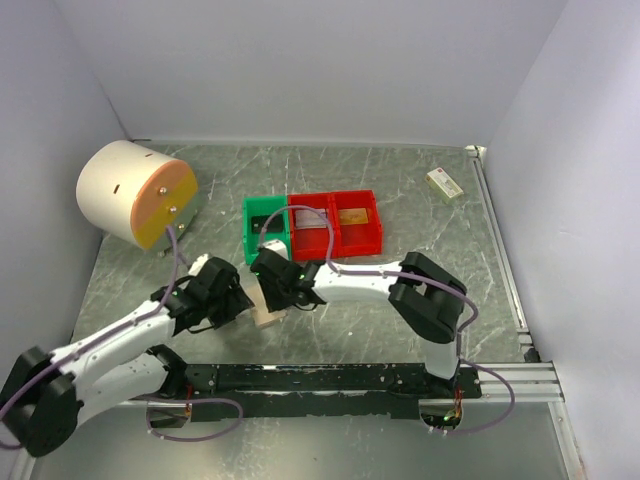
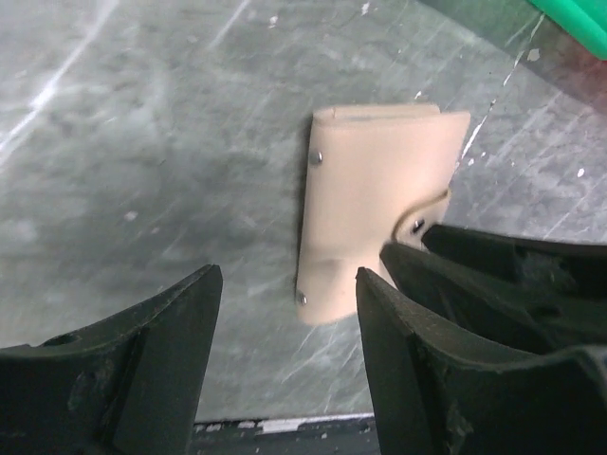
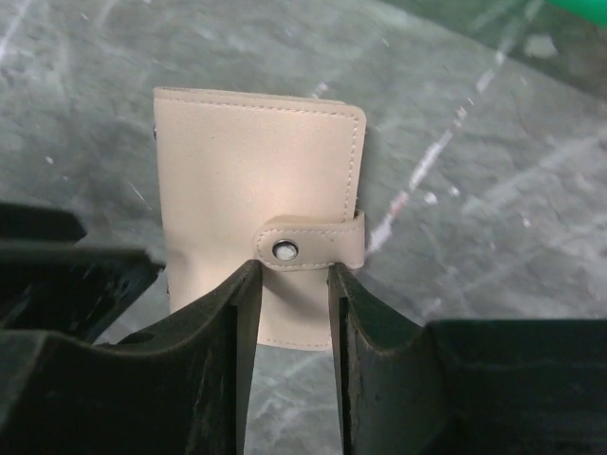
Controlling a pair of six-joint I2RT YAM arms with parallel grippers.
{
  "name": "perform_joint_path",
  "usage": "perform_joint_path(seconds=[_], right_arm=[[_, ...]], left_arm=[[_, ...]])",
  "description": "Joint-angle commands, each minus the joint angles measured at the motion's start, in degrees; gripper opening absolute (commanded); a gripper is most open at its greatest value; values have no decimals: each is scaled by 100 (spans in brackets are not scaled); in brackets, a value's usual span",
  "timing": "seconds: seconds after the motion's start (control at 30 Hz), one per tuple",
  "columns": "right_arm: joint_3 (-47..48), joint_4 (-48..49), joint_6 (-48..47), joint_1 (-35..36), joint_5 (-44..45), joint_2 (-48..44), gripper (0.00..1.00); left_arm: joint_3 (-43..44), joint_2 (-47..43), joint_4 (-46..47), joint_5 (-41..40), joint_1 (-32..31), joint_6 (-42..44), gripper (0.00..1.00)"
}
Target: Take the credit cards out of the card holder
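Note:
The card holder (image 1: 267,308) (image 2: 379,209) (image 3: 256,161) lies flat on the table, folded shut, its tan tab (image 3: 308,242) snapped over the edge. Any credit cards inside it are hidden. A silver-grey card (image 1: 310,217) and a gold card (image 1: 351,215) lie in the red bins. My left gripper (image 1: 238,300) (image 2: 285,284) stands open just left of the holder, nothing between its fingers. My right gripper (image 1: 272,282) (image 3: 292,275) hovers over the holder's near half, jaws narrowly open with the tips just below the tab, clamping nothing.
A green bin (image 1: 262,230) and two red bins (image 1: 372,238) stand just behind the holder. A large white drum with an orange face (image 1: 130,195) sits at the back left. A small white-and-green box (image 1: 445,183) lies at the back right. A black rail (image 1: 330,378) runs along the near edge.

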Motion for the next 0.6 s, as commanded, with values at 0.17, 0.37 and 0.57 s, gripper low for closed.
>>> perform_joint_path(seconds=[0.17, 0.37, 0.57], right_arm=[[-1319, -216, 551, -199, -548, -691, 33], [-1678, -289, 654, -375, -588, -1398, 34], [-1892, -102, 638, -816, -813, -2105, 36]], left_arm=[[283, 1702, 2171, 682, -28, 621, 66], [236, 2408, 2958, 1274, -53, 916, 46], [228, 2711, 3586, 1608, -341, 1106, 34]])
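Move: From the left hand the card holder's middle lies about 5 cm to the right, 2 cm ahead and 3 cm below. The green bin stands some 20 cm ahead and 6 cm to the right of the left hand, with the red bins about 24 cm to its right and 21 cm ahead. For the right hand, already low over the strap, the holder's middle is only about 2 cm ahead, 2 cm to the left and 1 cm below. Bring the left gripper about 8 cm right and 4 cm forward, sinking early by some 2 cm, to the holder's left edge. Turn it about 15 degrees clockwise and close the open fingers partway, so they pinch the folded edge near its far end. Meanwhile sweep the right gripper about 8 cm right and slightly back, low and barely changing its opening, drawing its tips from over the strap out past the near right corner. ##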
